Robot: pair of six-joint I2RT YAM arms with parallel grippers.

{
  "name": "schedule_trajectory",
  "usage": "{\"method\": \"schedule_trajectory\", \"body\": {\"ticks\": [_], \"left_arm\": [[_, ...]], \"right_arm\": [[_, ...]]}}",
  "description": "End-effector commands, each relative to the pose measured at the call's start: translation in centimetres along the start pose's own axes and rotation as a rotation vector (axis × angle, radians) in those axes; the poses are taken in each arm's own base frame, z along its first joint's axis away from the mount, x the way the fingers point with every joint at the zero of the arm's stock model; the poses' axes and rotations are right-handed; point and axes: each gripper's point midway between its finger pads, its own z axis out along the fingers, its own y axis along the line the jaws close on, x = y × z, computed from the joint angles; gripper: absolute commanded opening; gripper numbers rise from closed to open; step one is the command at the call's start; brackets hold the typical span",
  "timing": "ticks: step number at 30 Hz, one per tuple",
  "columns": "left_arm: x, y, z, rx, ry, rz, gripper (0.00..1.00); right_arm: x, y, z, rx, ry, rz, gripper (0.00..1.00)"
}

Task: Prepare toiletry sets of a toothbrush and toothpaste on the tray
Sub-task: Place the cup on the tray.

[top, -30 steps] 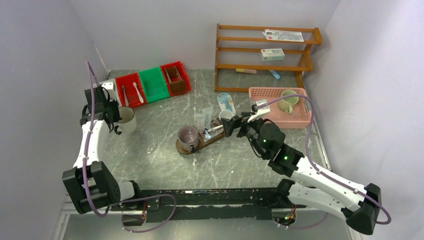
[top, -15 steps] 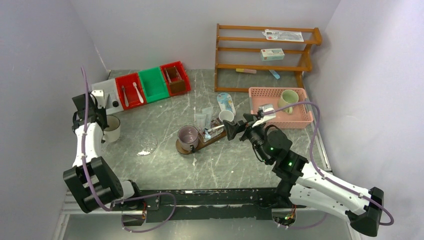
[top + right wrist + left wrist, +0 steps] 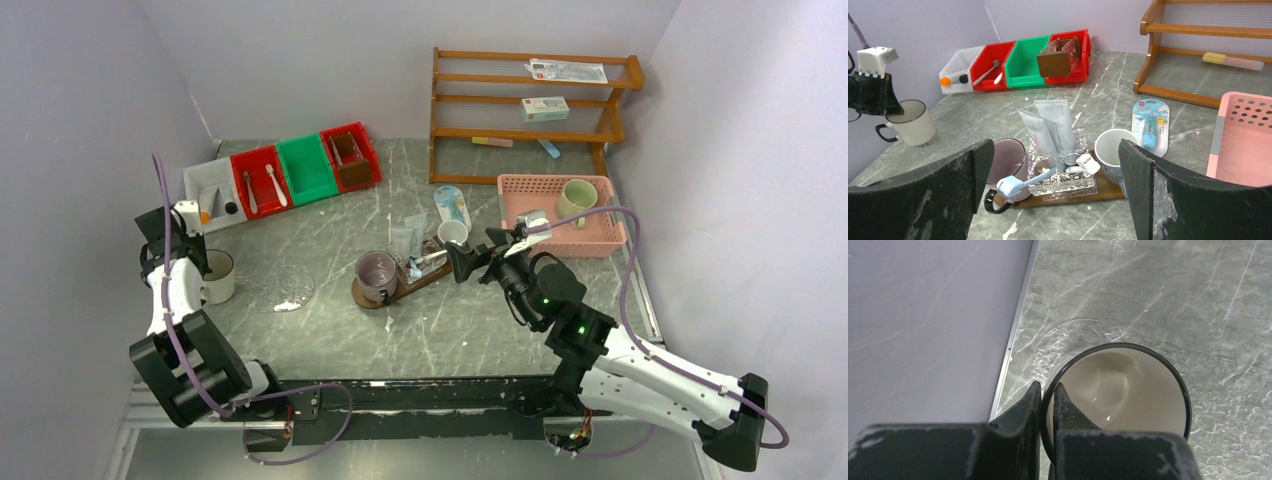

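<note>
The dark wooden tray point(image 3: 425, 281) point(image 3: 1108, 192) lies mid-table. On it stand a purple mug point(image 3: 377, 272) point(image 3: 1008, 162), a clear glass block point(image 3: 1068, 187) with two white toothpaste tubes point(image 3: 1055, 125) leaning over it, and a white cup point(image 3: 452, 232) point(image 3: 1108, 147). A blue-headed toothbrush point(image 3: 1023, 182) rests across the block. My right gripper point(image 3: 458, 262) point(image 3: 1055, 165) hangs open just in front of the tray, holding nothing. Far left, my left gripper point(image 3: 200, 262) point(image 3: 1047, 395) is shut on the rim of a cream mug point(image 3: 218, 278) point(image 3: 1120, 390) point(image 3: 910, 122).
A clear glass dish point(image 3: 285, 290) point(image 3: 1060, 337) lies beside the cream mug. Red and green bins point(image 3: 300, 168) with toothbrushes point(image 3: 262, 185) stand at the back left. A wooden shelf point(image 3: 530, 100), a pink basket point(image 3: 600, 235) holding a green mug point(image 3: 577, 197), and a blue packet point(image 3: 1150, 122) lie to the right.
My left arm has carried the cream mug nearer and to the left, close to the wall. My right gripper has shifted slightly and stays open by the tray.
</note>
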Motion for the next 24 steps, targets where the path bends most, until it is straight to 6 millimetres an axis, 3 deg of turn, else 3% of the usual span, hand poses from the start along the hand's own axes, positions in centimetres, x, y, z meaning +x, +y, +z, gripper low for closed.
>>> {"method": "schedule_trajectory", "body": {"ticks": [1,4,10,15,18,24], "left_arm": [[-3.0,0.6,0.5,0.022,-0.101,0.013,0.05],[-2.4,0.9,0.7,0.004,-0.09,0.008,0.1],[-1.2,1.5,0.9,-0.044,-0.065,0.007,0.36],[-0.6,1.9,0.9,-0.079,-0.051,-0.001,0.42],[-1.2,2.3,0.4,-0.113,-0.064,-0.007,0.46],[-5.3,1.7,-2.8,-0.17,-0.208,0.015,0.54]], "right_arm": [[-0.1,-0.2,0.0,0.017,-0.014,-0.004,1.0],[0.1,-0.1,0.2,0.013,-0.005,-0.009,1.0],[0.2,0.1,0.4,0.01,0.003,-0.014,1.0],[0.1,0.2,0.4,0.005,0.004,-0.014,1.0],[0.2,0.2,0.4,0.005,0.005,-0.013,1.0],[0.2,0.4,0.4,-0.005,0.002,-0.007,1.0]]}}
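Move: Between the left fingers is the left wall of the white mug, its middle about 4 cm to the right and 4 cm below, level fore and aft, over the left end of the clear tray. That tray's middle is some 12 cm right and 9 cm below; the white bin stands roughly 20 cm ahead and 3 cm right. From the right hand the mug is about 60 cm left, 4 cm ahead and some 22 cm lower. Letting the rim go, the left hand opens its fingers to about half their range, one inside the white mug and one outside near the handle. Meanwhile it eases about 1.5 cm left and slightly forward, then lifts just over 1 cm at the end, its left side rolling up some 5 degrees; the inner finger seems still to touch the wall. ##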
